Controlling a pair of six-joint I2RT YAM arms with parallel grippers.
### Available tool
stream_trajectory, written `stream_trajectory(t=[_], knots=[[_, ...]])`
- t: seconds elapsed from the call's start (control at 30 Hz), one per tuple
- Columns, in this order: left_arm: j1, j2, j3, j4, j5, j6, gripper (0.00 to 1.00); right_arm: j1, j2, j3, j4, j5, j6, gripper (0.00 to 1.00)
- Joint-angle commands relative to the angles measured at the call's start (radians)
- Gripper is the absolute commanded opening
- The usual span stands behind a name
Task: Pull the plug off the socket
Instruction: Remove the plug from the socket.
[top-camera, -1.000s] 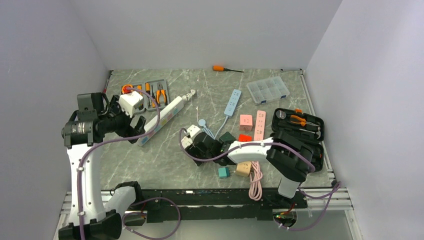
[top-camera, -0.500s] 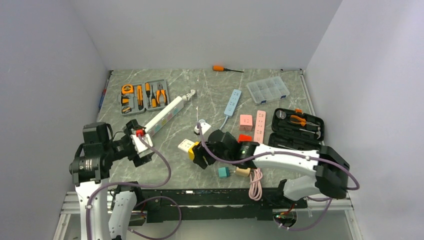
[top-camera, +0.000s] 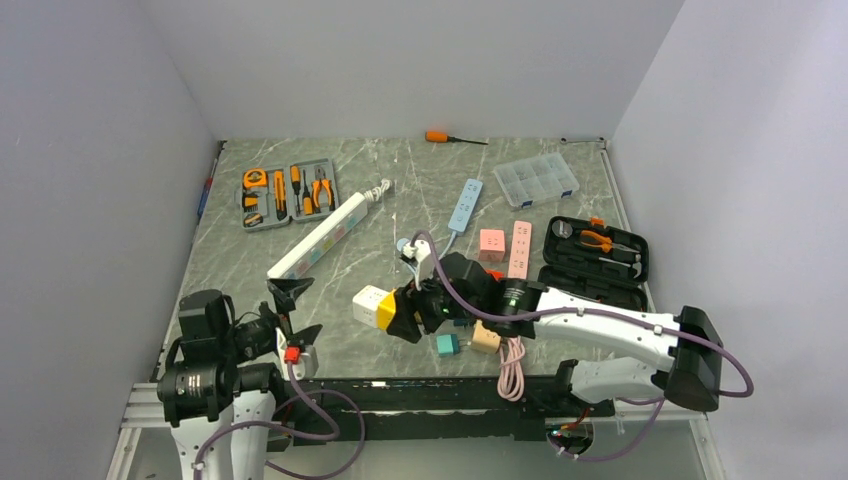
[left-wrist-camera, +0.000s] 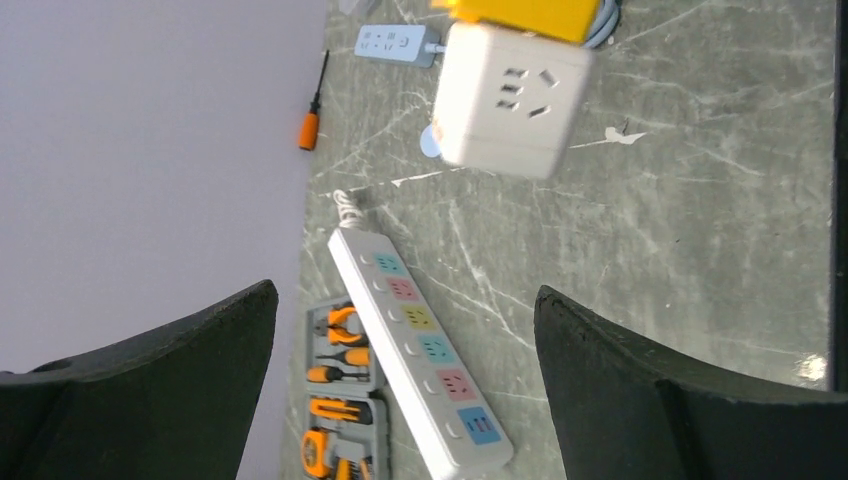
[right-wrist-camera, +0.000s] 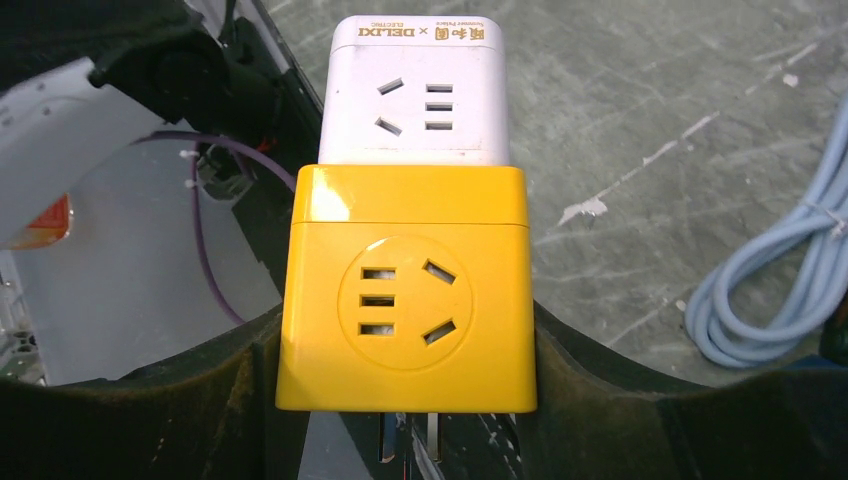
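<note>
A yellow cube socket (right-wrist-camera: 405, 300) sits between the fingers of my right gripper (right-wrist-camera: 400, 340), which is shut on its two sides. Two metal prongs stick out of its near face. A white cube plug (right-wrist-camera: 415, 95) is joined to its far face. In the top view the joined yellow cube (top-camera: 387, 310) and white cube (top-camera: 367, 300) stand left of the right gripper (top-camera: 402, 312), near the table's front middle. My left gripper (top-camera: 297, 313) is wide open and empty at the front left. From its wrist view the white cube (left-wrist-camera: 510, 100) lies ahead of the left gripper (left-wrist-camera: 405, 295), apart from it.
A long white power strip (top-camera: 320, 235) and a grey tool tray (top-camera: 288, 192) lie at the back left. Right of the cubes are a teal cube (top-camera: 447, 345), a beige cube (top-camera: 486, 338), a pink cable (top-camera: 512, 365), pink strips (top-camera: 518, 250) and a black tool case (top-camera: 595, 255).
The left arm has moved from the left middle toward the near edge, staying open. The right gripper has lifted the joined cubes, turning the yellow one into sight.
</note>
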Motion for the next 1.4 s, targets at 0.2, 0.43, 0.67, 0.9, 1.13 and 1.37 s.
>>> stream_trajectory(t=[0.2, 0.43, 0.67, 0.9, 1.13, 1.37], knots=[[0.004, -0.088, -0.092, 0.008, 0.119, 0.305, 0.99, 0.004, 0.169, 0.227, 0.127, -0.066, -0.021, 0.0], [0.004, -0.051, -0.104, 0.012, 0.107, 0.322, 0.99, 0.005, 0.231, 0.297, 0.159, -0.108, -0.01, 0.0], [0.003, -0.069, -0.181, 0.078, 0.133, 0.35, 0.99, 0.013, 0.302, 0.341, 0.206, -0.134, 0.0, 0.0], [0.003, -0.073, -0.248, 0.377, 0.089, 0.092, 0.99, 0.034, 0.33, 0.326, 0.297, -0.149, 0.034, 0.0], [-0.003, -0.075, -0.277, 0.373, 0.093, 0.062, 0.8, 0.037, 0.344, 0.336, 0.317, -0.155, 0.034, 0.0], [-0.005, -0.076, -0.251, 0.356, 0.109, 0.061, 0.37, 0.038, 0.387, 0.341, 0.316, -0.178, 0.008, 0.0]])
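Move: The white plug, still joined to the yellow socket in the right hand, is some 11 cm right of the open left hand, 3 cm ahead and 8 cm below. The yellow socket is 4 cm farther right, 3 cm higher. The long white power strip's middle lies 22 cm ahead, 3 cm left, the teal cube 2 cm back, 25 cm right, both 21 cm down. From the right hand, the left gripper is 16 cm left, 2 cm back, 5 cm up. Keeping its grip on the yellow socket, the right hand carries the joined pair about 11 cm left and 3.5 cm up, rolling its left side up nearly 10 degrees, so the white plug comes in between the left hand's open fingers. The left hand sinks roughly 3 cm and then eases 3.5 cm forward to meet it, its wrist turning some 10 degrees, and near the end closes from wide open until its fingers pinch the white plug from both sides. ##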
